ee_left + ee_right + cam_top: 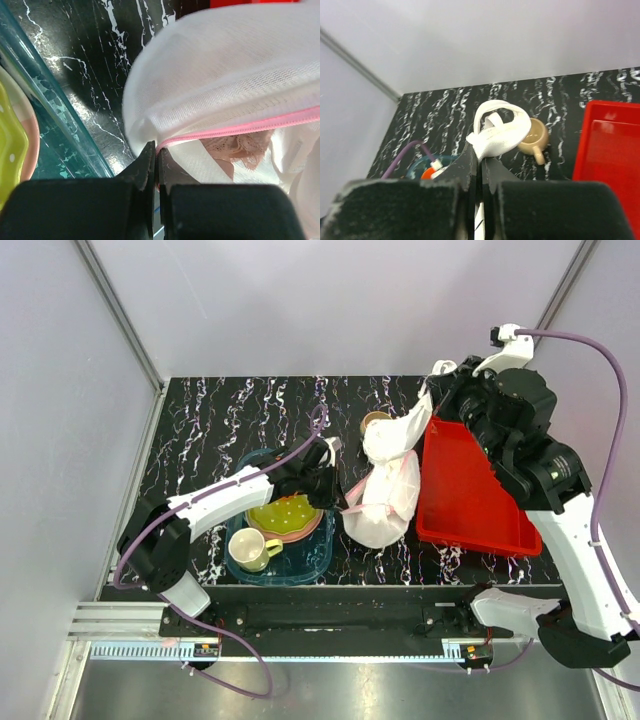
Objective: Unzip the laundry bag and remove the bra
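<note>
The laundry bag (385, 490), a white mesh pouch with pink zip edging (240, 129), hangs stretched between my two grippers in front of the red tray. My left gripper (157, 150) is shut on the end of the pink zip at the bag's lower left; it shows in the top view (338, 502). My right gripper (481, 156) is shut on a white fabric loop (497, 131) at the bag's top and holds it raised (425, 412). The bra (235, 147) shows as pale pink lace inside the bag, just under the zip line.
A red tray (470, 495) lies right of the bag. A teal tray (300, 565) at the left holds a yellow-green plate (283, 512) and a yellow mug (250, 551). A tan cup (375, 422) stands behind the bag. Walls enclose the table.
</note>
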{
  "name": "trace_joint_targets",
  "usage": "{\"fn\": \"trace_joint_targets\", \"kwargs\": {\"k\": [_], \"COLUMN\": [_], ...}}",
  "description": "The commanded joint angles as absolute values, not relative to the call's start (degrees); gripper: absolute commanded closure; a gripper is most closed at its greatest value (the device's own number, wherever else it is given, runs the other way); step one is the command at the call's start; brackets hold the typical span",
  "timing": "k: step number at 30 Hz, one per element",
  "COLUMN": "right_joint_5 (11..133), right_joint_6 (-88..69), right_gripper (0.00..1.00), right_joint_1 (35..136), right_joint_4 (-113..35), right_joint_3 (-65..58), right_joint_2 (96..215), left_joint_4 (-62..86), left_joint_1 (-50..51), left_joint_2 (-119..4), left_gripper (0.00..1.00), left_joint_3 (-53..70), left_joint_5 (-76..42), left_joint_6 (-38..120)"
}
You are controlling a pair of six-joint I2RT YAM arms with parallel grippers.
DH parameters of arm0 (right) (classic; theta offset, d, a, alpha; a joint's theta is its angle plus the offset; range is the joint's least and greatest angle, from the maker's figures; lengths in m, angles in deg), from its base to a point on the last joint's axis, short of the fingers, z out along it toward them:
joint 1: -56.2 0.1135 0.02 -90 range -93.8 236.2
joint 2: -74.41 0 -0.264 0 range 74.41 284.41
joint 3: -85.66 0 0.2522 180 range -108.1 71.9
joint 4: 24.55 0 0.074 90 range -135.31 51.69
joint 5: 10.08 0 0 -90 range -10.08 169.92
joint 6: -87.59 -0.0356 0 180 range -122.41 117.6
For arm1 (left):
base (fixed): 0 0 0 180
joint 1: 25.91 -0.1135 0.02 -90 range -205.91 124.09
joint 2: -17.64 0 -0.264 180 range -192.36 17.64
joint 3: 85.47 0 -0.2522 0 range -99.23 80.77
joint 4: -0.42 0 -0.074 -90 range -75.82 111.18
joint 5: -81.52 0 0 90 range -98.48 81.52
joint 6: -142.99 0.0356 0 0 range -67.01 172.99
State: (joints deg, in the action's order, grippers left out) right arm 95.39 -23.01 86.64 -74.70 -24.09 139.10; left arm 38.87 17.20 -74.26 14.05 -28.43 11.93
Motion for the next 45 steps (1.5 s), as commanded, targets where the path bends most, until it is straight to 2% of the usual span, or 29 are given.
{"fn": "trace_joint_targets", "kwargs": {"k": [1, 13, 17, 24, 28, 32, 34, 39, 45], "right_joint_5": [101.98, 97.6, 84.1, 77.82, 84.64, 102.19, 105.66, 104.8, 102.95], "right_joint_6": [-18.49, -23.14, -29.98, -34.57, -29.93, -20.19, -17.54, -18.93, -21.82], "right_gripper": [1.0, 1.0, 1.0, 1.0, 1.0, 1.0, 1.0, 1.0, 1.0], "right_joint_1": [84.41, 83.53, 83.45, 83.62, 83.53, 83.18, 80.82, 69.85, 62.28], "right_joint_4": [-71.71, -67.16, -61.17, -58.0, -62.29, -66.0, -66.26, -68.19, -68.55], "right_joint_3": [-30.32, -31.03, -26.21, -22.5, -26.18, -28.39, -27.08, -21.9, -12.75], "right_joint_2": [139.62, 141.03, 141.38, 142.35, 141.39, 139.89, 139.8, 140.33, 141.12], "left_joint_4": [37.91, 37.21, 35.9, 35.89, 37.12, 38.09, 38.44, 38.88, 39.06], "left_joint_1": [17.77, 22.51, 24.27, 24.98, 24.98, 24.89, 24.89, 24.8, 24.89], "left_joint_2": [-73.5, -79.13, -81.15, -82.38, -83.17, -80.63, -79.84, -78.96, -76.59], "left_gripper": [1.0, 1.0, 1.0, 1.0, 1.0, 1.0, 1.0, 1.0, 1.0], "left_joint_3": [11.34, 6.94, 5.71, 1.93, 1.75, 3.59, 4.56, 5.0, 5.44], "left_joint_5": [-29.75, -30.1, -30.8, -30.28, -30.19, -28.17, -27.38, -28.35, -27.2], "left_joint_6": [11.6, 11.25, 10.1, 10.28, 10.8, 11.59, 11.77, 11.86, 11.68]}}
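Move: The white bra already hangs by its strap from the closed right fingers, its lower end at the open laundry bag, whose middle is about 9 cm left of that hand, level with it and some 42 cm below. The red tray it is taken to is about 15 cm right, 7 cm ahead and 44 cm below; the beige mug is 19 cm ahead, 10 cm left. From the left hand, pinching the bag's pink edge, the bag's middle is roughly 9 cm right, 3 cm ahead, and the teal tray 15 cm left, 3 cm ahead. The bra, still pinched by its strap, is shaken high up: the right hand edges right, swings about 7 cm left, then sweeps some 18 cm right over the red tray, easing forward, turning about 30 degrees clockwise and sinking at the end. The left hand keeps its pinch on the bag's pink edge, going about 6 cm right and slightly back after a small lift. ##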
